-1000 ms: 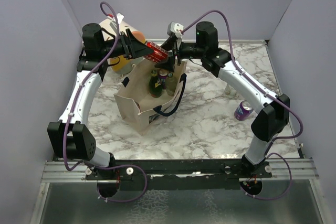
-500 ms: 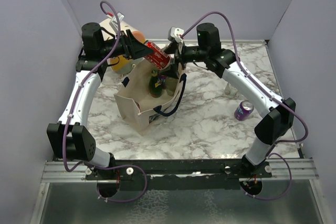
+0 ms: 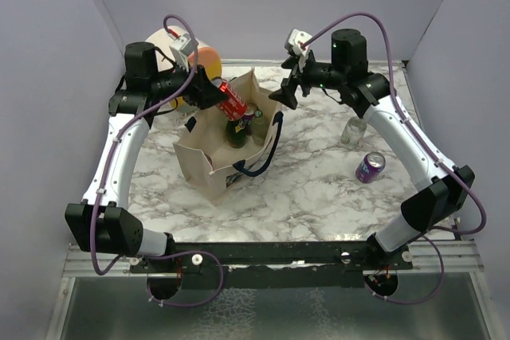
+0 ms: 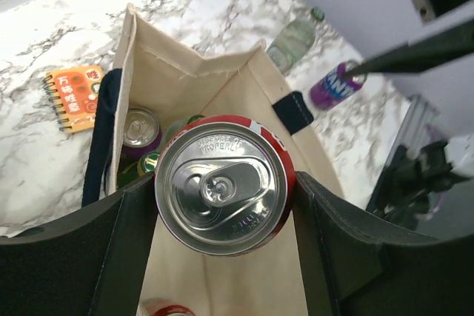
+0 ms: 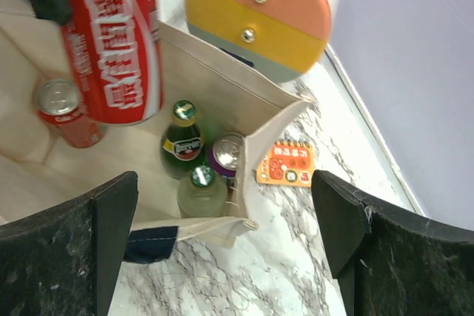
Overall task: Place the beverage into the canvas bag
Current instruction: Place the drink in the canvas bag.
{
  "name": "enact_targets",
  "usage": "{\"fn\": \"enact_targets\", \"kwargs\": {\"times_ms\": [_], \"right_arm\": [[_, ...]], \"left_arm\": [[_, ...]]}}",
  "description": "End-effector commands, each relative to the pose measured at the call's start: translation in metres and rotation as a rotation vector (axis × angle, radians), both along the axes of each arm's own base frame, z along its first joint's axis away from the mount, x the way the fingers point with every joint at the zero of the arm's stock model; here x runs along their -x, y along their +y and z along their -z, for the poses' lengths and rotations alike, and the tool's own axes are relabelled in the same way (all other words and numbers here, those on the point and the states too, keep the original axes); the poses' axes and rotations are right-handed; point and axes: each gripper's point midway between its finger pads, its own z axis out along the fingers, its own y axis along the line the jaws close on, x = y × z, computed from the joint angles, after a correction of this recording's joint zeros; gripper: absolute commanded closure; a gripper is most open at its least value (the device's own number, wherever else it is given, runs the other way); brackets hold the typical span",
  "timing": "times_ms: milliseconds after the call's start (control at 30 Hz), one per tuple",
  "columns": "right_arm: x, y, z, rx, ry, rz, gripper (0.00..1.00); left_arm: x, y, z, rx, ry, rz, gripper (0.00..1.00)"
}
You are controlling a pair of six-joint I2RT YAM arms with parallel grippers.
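The beverage, a red cola can (image 3: 232, 102), hangs tilted over the mouth of the canvas bag (image 3: 209, 166), and my left gripper (image 3: 217, 93) is shut on it. In the left wrist view the can's silver top (image 4: 221, 186) sits clamped between both black fingers (image 4: 122, 246), above the bag's beige inside (image 4: 215, 79). My right gripper (image 3: 282, 91) stands open just right of the bag, nothing between its fingers (image 5: 348, 231). From there I see the red can (image 5: 111, 42) above the bag's rim (image 5: 222, 83). Inside stand a green bottle (image 5: 183, 138), a purple can (image 5: 226, 155) and a small red can (image 5: 67, 112).
A cream-and-orange drum (image 3: 198, 56) stands behind the bag, near the left arm. An orange notebook (image 5: 287, 164) lies on the marble beside the bag. A clear bottle (image 3: 353, 129) and a purple can (image 3: 370, 166) sit on the table at the right.
My right gripper has opened, let go of the red can and drawn back to the right. My left gripper has kept the can and carried it down over the bag's mouth.
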Motion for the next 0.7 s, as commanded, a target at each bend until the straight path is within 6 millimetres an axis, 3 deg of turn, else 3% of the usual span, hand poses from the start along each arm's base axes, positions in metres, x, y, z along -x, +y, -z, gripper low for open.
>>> {"fn": "enact_targets", "kwargs": {"times_ms": [0,400,667], "right_arm": [[-0.018,-0.012,-0.004,-0.009,-0.032,0.110,0.00],[-0.048,-0.011,0.002,-0.014,-0.055,0.166,0.00],[-0.068,-0.021,0.007,-0.004,-0.056,0.235,0.00]], "left_arm": [[0.028,-0.005,-0.003,-0.196,-0.221,0.125,1.00],[0.054,-0.033,0.067,-0.412,-0.296,0.403,1.00],[0.054,-0.046,0.111,-0.470,-0.328,0.511,1.00]]}}
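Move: The left hand already grips the Coke can by its top end; the free room in the near part of the canvas bag lies about 7 cm back, 4 cm right and some 20 cm below that hand. Inside the bag, from the same hand and 22 to 25 cm below it: green bottle level, 4 cm right; clear bottle 1 cm ahead, 10 cm right; second Coke can 6 cm back, 4 cm left. The room lies about 7 cm back, 12 cm left and 20 cm below the right hand. The left hand keeps its grip on the Coke can and lowers it some 11 cm into the bag's mouth, drawing back about 6 cm and a little right, away from the bottles and towards the free near part, while the wrist tips the fingers and can more steeply down and swings them clockwise, each by about 25 degrees. The empty right hand, fingers still wide open, moves clear of the bag, going forward about 5 cm and sinking slightly. ##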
